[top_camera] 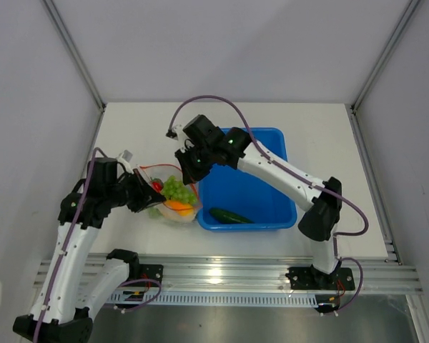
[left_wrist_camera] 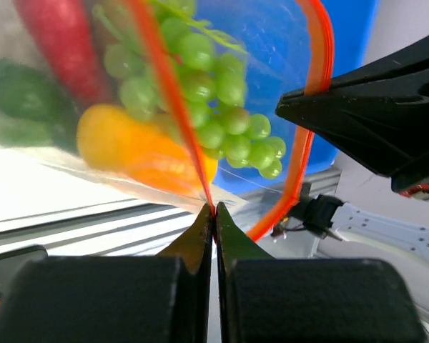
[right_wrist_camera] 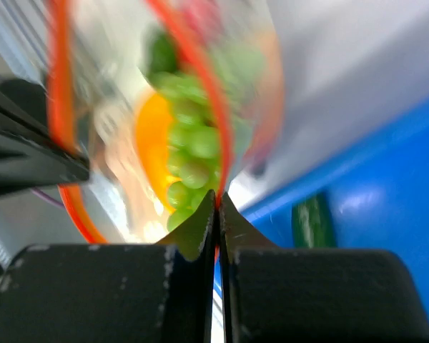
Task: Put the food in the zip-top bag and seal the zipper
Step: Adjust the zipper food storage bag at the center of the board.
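Observation:
The clear zip-top bag (top_camera: 170,209) hangs between both arms, left of the blue tub. Inside it lie green grapes (top_camera: 177,188), an orange fruit (top_camera: 179,206) and a red chili (top_camera: 157,186). My left gripper (top_camera: 144,191) is shut on the bag's red-orange zipper (left_wrist_camera: 168,86) at the left end of the mouth. My right gripper (top_camera: 191,175) is shut on the zipper (right_wrist_camera: 200,78) at the opposite side. The mouth gapes open between the two strips. A long green vegetable (top_camera: 231,216) lies in the tub, outside the bag.
The blue tub (top_camera: 272,153) stands right of the bag under my right arm. The metal rail (top_camera: 222,275) runs along the table's near edge. White walls and frame posts close in the table on three sides.

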You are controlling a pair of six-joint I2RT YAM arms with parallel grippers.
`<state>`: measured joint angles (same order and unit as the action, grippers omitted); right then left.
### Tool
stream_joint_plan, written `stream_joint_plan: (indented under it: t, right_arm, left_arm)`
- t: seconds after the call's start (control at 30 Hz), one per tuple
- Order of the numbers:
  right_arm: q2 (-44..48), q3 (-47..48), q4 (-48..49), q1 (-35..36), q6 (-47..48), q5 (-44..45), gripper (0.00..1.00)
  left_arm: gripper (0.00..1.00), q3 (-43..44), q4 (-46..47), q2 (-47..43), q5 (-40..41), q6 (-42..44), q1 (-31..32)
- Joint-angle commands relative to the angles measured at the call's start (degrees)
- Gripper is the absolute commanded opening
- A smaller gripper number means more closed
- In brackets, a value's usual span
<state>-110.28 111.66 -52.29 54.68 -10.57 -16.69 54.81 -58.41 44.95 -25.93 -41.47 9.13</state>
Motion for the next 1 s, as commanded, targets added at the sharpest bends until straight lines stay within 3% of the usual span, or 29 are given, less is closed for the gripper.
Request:
stream_joint_plan:
  t: [0.0,0.1,0.33,0.43,0.57,0.63,0.77,0.83,0.97]
  right_arm:
    - [0.85,14.36,-4.13,3.42,3.45,4.64,0.0]
    - [2.78,13.24,-2.12,3.68,1.61,1.94,0.0]
    - [0.33,-2.84,4.39,2.63,-0.15,-4.04,0.0]
    - [-0.11,0.65,3.78,3.51,0.46,-2.92,0.0]
    - [-0.29,11.11,-1.05,3.77,0.46,-1.86,0.0]
    - [0.32,14.2,-1.41,3.77,0.37,-2.21,0.0]
    - [2.52,7.46,3.5,3.51,-0.76,-3.0,0.0]
    - [1.3,3.07,5.35,2.11,-1.73,-4.49,0.0]
    - [-1.25,2.42,4.75,1.22,-2.09,-5.64,0.0]
  left_arm:
    - [0.0,8.99,-4.42,-3.2,3.25,2.1,0.02]
    - [0.01,11.55,-6.28,-3.99,4.23,1.93,0.02]
    - [0.01,-4.26,0.32,-2.85,1.77,0.52,-0.07]
    - [0.0,-0.5,0.06,-2.94,3.16,0.69,-0.07]
    - [0.01,10.65,-3.11,-2.15,5.28,0.69,-0.07]
    - [0.01,11.28,-4.34,-2.58,6.51,0.43,-0.07]
    - [0.01,1.31,-3.38,-3.64,8.27,1.13,-0.16]
    - [0.01,-3.27,-3.55,-0.5,3.98,1.39,-0.86]
    - [0.01,-3.05,-1.53,-2.74,3.86,0.43,-0.86]
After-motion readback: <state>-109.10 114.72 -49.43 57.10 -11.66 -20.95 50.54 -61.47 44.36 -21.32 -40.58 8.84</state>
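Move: Both hands already pinch the orange-trimmed mouth of the zip-top bag, which is full of food. From the left hand, the green grapes near its opening lie about 4 cm ahead, 6 cm right and 5 cm below, with the yellow mango some 1 cm ahead, 6 cm right and 9 cm below. From the right hand, the grapes are level fore-and-aft, 5 cm left and 6 cm below; the dark cucumber in the blue box is level fore-and-aft, roughly 12 cm right and 18 cm down. Up and down in quick jerks, both hands shake the bag by its mouth, fingers shut on the trim throughout. Each rises, drops, rises again and sinks once more in strokes of about 5 to 9 cm, the left ending below its start and the right still above its own, 2 to 3 cm farther back and left. The wrists rock some 10 degrees with the strokes. ##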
